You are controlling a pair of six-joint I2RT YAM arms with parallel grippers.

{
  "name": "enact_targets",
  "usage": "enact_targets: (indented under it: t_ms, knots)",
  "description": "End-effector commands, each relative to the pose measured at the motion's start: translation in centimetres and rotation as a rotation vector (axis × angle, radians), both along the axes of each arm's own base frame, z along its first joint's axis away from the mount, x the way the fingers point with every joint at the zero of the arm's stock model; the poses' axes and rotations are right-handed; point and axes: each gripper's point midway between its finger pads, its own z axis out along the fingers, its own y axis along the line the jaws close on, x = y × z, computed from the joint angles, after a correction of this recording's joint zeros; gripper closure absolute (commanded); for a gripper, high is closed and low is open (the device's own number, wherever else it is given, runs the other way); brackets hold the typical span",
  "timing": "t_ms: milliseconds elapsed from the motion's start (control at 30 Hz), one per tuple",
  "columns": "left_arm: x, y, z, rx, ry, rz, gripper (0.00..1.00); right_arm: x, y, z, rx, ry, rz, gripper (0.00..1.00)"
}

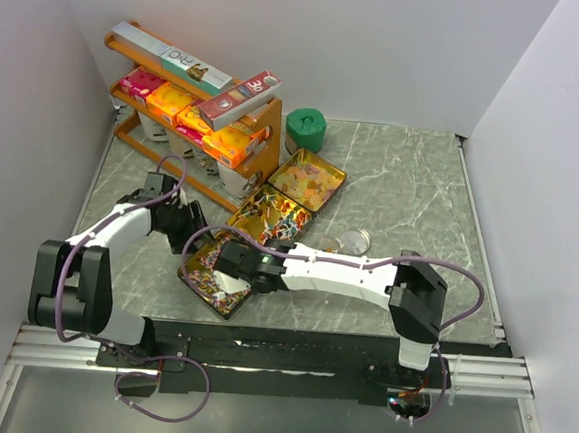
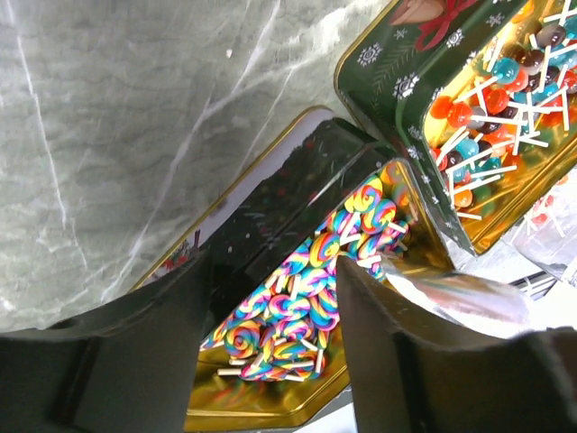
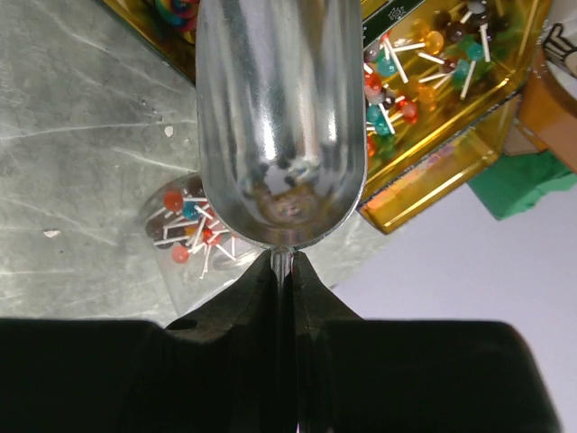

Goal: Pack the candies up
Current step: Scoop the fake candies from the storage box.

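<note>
Three open gold tins hold the candies: rainbow swirl lollipops [image 2: 297,298] in the near tin [image 1: 204,282], ball lollipops [image 2: 491,95] in the middle tin [image 1: 248,205], and orange-yellow sweets in the far tin [image 1: 308,178]. My left gripper [image 2: 275,266] [image 1: 184,223] is open, its fingers astride the near tin's dark wall [image 2: 270,198]. My right gripper [image 3: 281,260] [image 1: 234,262] is shut on the thin handle of an empty metal scoop [image 3: 279,117], which hangs over the near tin, away from a clear container [image 3: 185,225] with a few ball lollipops.
A wooden rack [image 1: 260,139] with orange and pink boxes stands at the back left, with a green jar [image 1: 304,129] beside it. The clear container [image 1: 353,242] sits right of the tins. White walls close in both sides.
</note>
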Motion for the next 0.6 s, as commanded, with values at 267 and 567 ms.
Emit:
enact_targets:
  t_ms: [267,567]
  knots:
    - [0.6,-1.4,-0.3,-0.066,-0.011,-0.012,0.57,-3.6,3.2,-0.4,0.075,0.100,0.075,1.00]
    - [0.6,-1.4,-0.8,-0.062,-0.003,0.007,0.68,-5.4,5.9,0.0,0.154,0.198,0.130,1.00]
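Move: The right hand, already holding the metal scoop, has the near tin of swirl lollipops about 11 cm to its left, 6 cm back and some 8 cm down. The middle lollipop tin stands about 7 cm ahead and 5 cm left of that hand, and the storage box about 10 cm to its right, level with it. From the left hand, open over the near tin's outer wall, that tin's middle is roughly 7 cm right, 8 cm back and 3 cm down. The left fingers close by roughly a third astride the outer wall of the swirl-lollipop tin, seeming to pinch it, while that hand shifts only about a centimetre. The right hand keeps its grip on the scoop and carries the bowl back and left some 5 cm across the tin, nearly level, slowly and then faster, turning just under 10 degrees. ##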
